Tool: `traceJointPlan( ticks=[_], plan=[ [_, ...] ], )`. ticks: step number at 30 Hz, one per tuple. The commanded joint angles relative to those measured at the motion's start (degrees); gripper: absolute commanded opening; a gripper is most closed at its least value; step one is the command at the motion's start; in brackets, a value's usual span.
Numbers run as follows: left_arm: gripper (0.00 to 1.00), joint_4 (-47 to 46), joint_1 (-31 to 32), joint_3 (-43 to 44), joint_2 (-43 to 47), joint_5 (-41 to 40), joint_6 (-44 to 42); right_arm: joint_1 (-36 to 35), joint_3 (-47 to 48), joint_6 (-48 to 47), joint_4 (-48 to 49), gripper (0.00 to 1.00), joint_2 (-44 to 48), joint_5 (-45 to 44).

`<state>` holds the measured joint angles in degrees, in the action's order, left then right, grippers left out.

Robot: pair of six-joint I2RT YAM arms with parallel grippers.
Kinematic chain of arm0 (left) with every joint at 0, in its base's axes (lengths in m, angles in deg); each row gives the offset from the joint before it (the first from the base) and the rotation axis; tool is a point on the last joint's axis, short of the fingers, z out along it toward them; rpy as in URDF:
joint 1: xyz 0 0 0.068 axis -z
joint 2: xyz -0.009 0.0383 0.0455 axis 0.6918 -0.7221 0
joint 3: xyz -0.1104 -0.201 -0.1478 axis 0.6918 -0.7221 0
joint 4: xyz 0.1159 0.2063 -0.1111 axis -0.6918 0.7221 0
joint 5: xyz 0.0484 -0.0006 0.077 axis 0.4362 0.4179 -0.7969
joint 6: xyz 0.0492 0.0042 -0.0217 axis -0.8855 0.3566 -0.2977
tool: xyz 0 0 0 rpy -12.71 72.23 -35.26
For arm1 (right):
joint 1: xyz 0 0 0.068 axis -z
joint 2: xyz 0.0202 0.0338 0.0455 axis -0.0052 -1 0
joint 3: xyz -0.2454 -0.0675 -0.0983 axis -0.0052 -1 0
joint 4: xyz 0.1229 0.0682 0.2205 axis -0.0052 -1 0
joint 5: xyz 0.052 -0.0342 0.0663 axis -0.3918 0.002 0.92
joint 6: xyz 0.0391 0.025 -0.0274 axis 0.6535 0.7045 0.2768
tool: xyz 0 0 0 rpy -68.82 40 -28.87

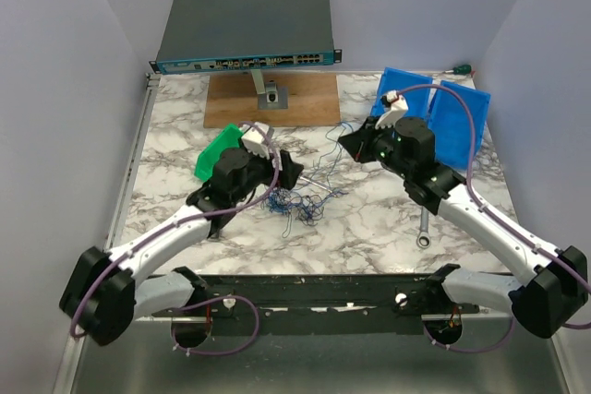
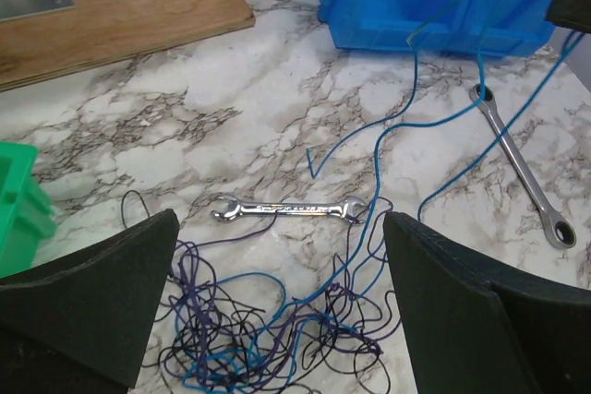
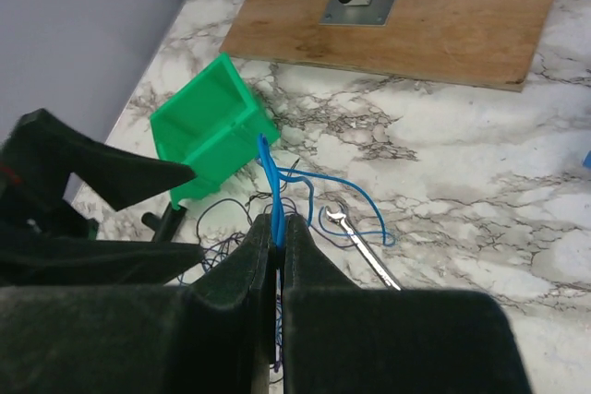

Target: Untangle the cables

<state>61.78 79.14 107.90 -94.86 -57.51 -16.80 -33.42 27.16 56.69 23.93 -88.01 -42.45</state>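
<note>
The cables [image 1: 300, 202] lie as a scribbly tangle of blue, purple and dark wires on the marble table between the two arms. My left gripper [image 1: 290, 173] hovers over the tangle with its jaws wide open. In the left wrist view the tangle [image 2: 268, 329] lies below and between the open fingers of that gripper [image 2: 279, 228], and nothing is held. My right gripper [image 1: 354, 142] is shut on a blue wire [image 3: 270, 182], which rises out of the closed tips of the gripper [image 3: 280, 221]. A blue strand [image 2: 413, 71] runs from the tangle up toward the right gripper.
A small silver wrench [image 2: 286, 208] lies just beyond the tangle, and a longer one [image 1: 424, 226] sits by the right arm. A green bin [image 1: 217, 149] stands at the left and blue bins [image 1: 443, 108] at the back right. A wooden board [image 1: 272, 99] and a network switch [image 1: 245, 29] are behind.
</note>
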Motion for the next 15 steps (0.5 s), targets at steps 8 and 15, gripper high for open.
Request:
traceJointPlan(
  ticks=[8, 15],
  plan=[
    [0.96, 0.9, 10.3, 3.5, -19.8, -4.8, 9.2, 0.2, 7.2, -0.1, -7.0, 0.01, 2.9, -15.2],
    [0.95, 3.4, 11.4, 0.2, -22.9, -6.9, 14.1, 0.2, 18.4, -1.4, -11.2, 0.01, 1.6, -21.2]
  ],
)
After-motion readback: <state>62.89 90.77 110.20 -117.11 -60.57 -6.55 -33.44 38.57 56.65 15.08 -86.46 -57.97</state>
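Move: The cable tangle lies some 18 cm below my left hand, about 3 cm ahead and 4 cm to its right. The small wrench is just beyond, roughly 8 cm ahead and 9 cm right of that hand; the green box is about 15 cm ahead and 14 cm left. My right hand holds blue strands; from it the tangle is 12 cm left, 2 cm ahead and 24 cm below, the blue bins 23 cm ahead and 20 cm right. I swoop my open left hand down about 12 cm towards the tangle, nudging forward first and then drawing back as I go right, tipping the fingers some 20 degrees further down. Meanwhile my shut right fingers keep the blue strands and haul them up about 7 cm, also right and slightly forward, turning clockwise. ##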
